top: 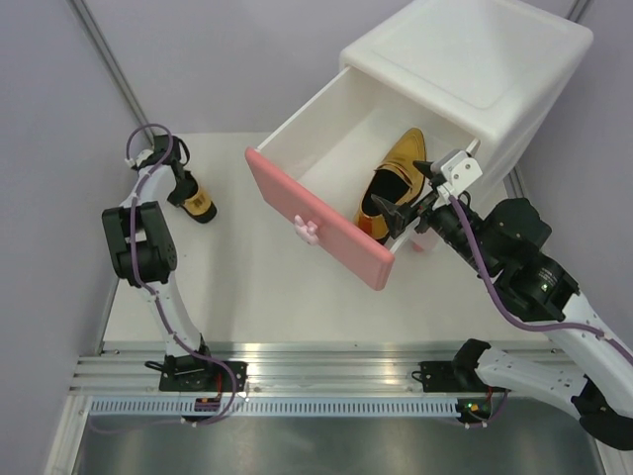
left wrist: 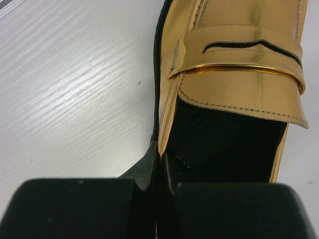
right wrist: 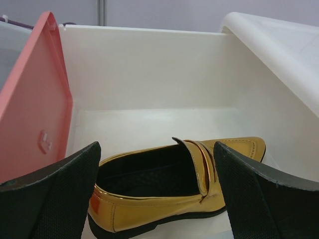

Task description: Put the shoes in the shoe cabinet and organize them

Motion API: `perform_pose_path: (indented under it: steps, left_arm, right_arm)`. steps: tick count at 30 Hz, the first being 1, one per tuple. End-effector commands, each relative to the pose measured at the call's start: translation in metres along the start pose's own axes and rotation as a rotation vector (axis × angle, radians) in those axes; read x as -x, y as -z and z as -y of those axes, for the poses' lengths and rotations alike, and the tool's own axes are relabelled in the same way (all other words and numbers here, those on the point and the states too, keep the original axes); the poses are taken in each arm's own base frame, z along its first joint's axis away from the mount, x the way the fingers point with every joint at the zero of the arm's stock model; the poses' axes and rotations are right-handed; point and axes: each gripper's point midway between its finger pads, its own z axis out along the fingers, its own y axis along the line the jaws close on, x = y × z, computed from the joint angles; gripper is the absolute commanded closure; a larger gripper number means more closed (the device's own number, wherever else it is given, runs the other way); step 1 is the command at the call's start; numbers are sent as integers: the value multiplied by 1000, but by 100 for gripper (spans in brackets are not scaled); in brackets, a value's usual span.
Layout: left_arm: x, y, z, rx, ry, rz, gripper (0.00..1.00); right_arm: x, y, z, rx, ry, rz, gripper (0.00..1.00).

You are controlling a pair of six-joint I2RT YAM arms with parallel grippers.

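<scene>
One gold shoe lies on the white table at the far left. My left gripper is shut on it, and the left wrist view shows the fingers pinching the side wall of this shoe beside its dark opening; the left gripper hides the heel. The white shoe cabinet stands at the back right with its top drawer pulled out, pink front toward me. A second gold shoe lies inside that drawer. My right gripper hangs open just above the shoe in the drawer; the right gripper holds nothing.
The right gripper reaches in over the drawer's right side wall. A bunny knob sticks out of the drawer front. An aluminium rail runs along the table's near edge, and a grey pole stands back left.
</scene>
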Motion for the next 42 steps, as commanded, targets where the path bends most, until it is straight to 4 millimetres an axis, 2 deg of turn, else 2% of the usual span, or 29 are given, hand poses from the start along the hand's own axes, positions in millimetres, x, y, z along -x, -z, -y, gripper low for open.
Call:
perform_pose_path:
  steps: [1, 4, 5, 8, 10, 11, 13, 15, 16, 18, 20, 25, 28, 29, 31, 32, 36, 40, 42]
  left_arm:
    - [39, 75, 17, -139, 12, 123, 98]
    - [38, 98, 14, -164, 9, 146, 98]
    - [42, 119, 16, -197, 13, 173, 98]
    - [33, 145, 24, -247, -17, 191, 98]
    - [36, 172, 26, -282, -28, 236, 98]
    - [32, 181, 30, -300, -41, 243, 98]
    - [29, 213, 36, -352, -58, 285, 98]
    - [33, 231, 35, -374, -61, 321, 98]
    - [34, 247, 36, -403, -62, 343, 98]
    - [38, 262, 37, -423, -67, 373, 98]
    - [39, 278, 39, -455, -73, 392, 98]
    - [38, 309, 50, -514, -129, 435, 98]
    - [41, 324, 51, -525, -151, 480, 98]
    - [46, 333, 50, -535, -149, 502, 98]
    - [52, 345, 49, -554, -132, 531, 98]
    - [60, 356, 50, -577, -118, 557, 98]
    - [79, 407, 50, -700, -54, 628, 98]
    - [89, 453, 49, -817, -19, 704, 98]
    - [95, 469, 47, -856, 0, 732, 98]
  right_arm:
    - [-1, 8, 2, -2, -8, -15, 2]
    - [2, 14, 3, -2, -11, -1, 2]
    - [2, 14, 2, 1, -11, 0, 2]
    - [6, 21, 3, 4, -18, 17, 2]
    - [9, 27, 3, 6, -22, 32, 2]
    - [10, 29, 4, 4, -26, 36, 2]
    - [15, 37, 7, -6, -30, 53, 2]
    - [19, 44, 12, -28, -39, 76, 2]
    - [22, 46, 13, -30, -39, 91, 2]
    - [28, 47, 16, -41, -27, 119, 2]
    - [32, 44, 17, -44, -8, 133, 2]
    - [29, 18, 13, -38, 44, 121, 2]
    - [41, 7, 15, -52, 57, 168, 2]
    - [52, 6, 17, -59, 55, 197, 2]
    - [57, -1, 17, -60, 63, 206, 2]
    - [67, 0, 19, -63, 61, 230, 2]
    - [82, -1, 17, -48, 59, 268, 2]
    - [89, 3, 17, -44, 55, 291, 2]
    - [89, 5, 17, -41, 56, 287, 2]
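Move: The open upper drawer is where the gold shoe pinched by its side in the left fingers is going. Its middle lies some 47 cm to the left hand's right, 17 cm back and 31 cm above. From that hand, the gold shoe already inside is about 53 cm right, 17 back and 28 up, the rabbit knob roughly 38 right, 29 back and 30 up. From the open right hand, the drawer's middle is about 8 cm ahead, 7 left and 7 below. The gold shoe comes off the table in the left hand's unchanged pinch and is carried up some 32 cm, also to the right and somewhat back, towards the open drawer; the rise eases midway, then resumes. The wrist tips the fingers up towards forward and turns clockwise, some 30 degrees each way. The right hand, still wide open by the drawer, backs off about 4 cm rearward and right, returns forward-left, then rises, its fingers tipping up slightly. ##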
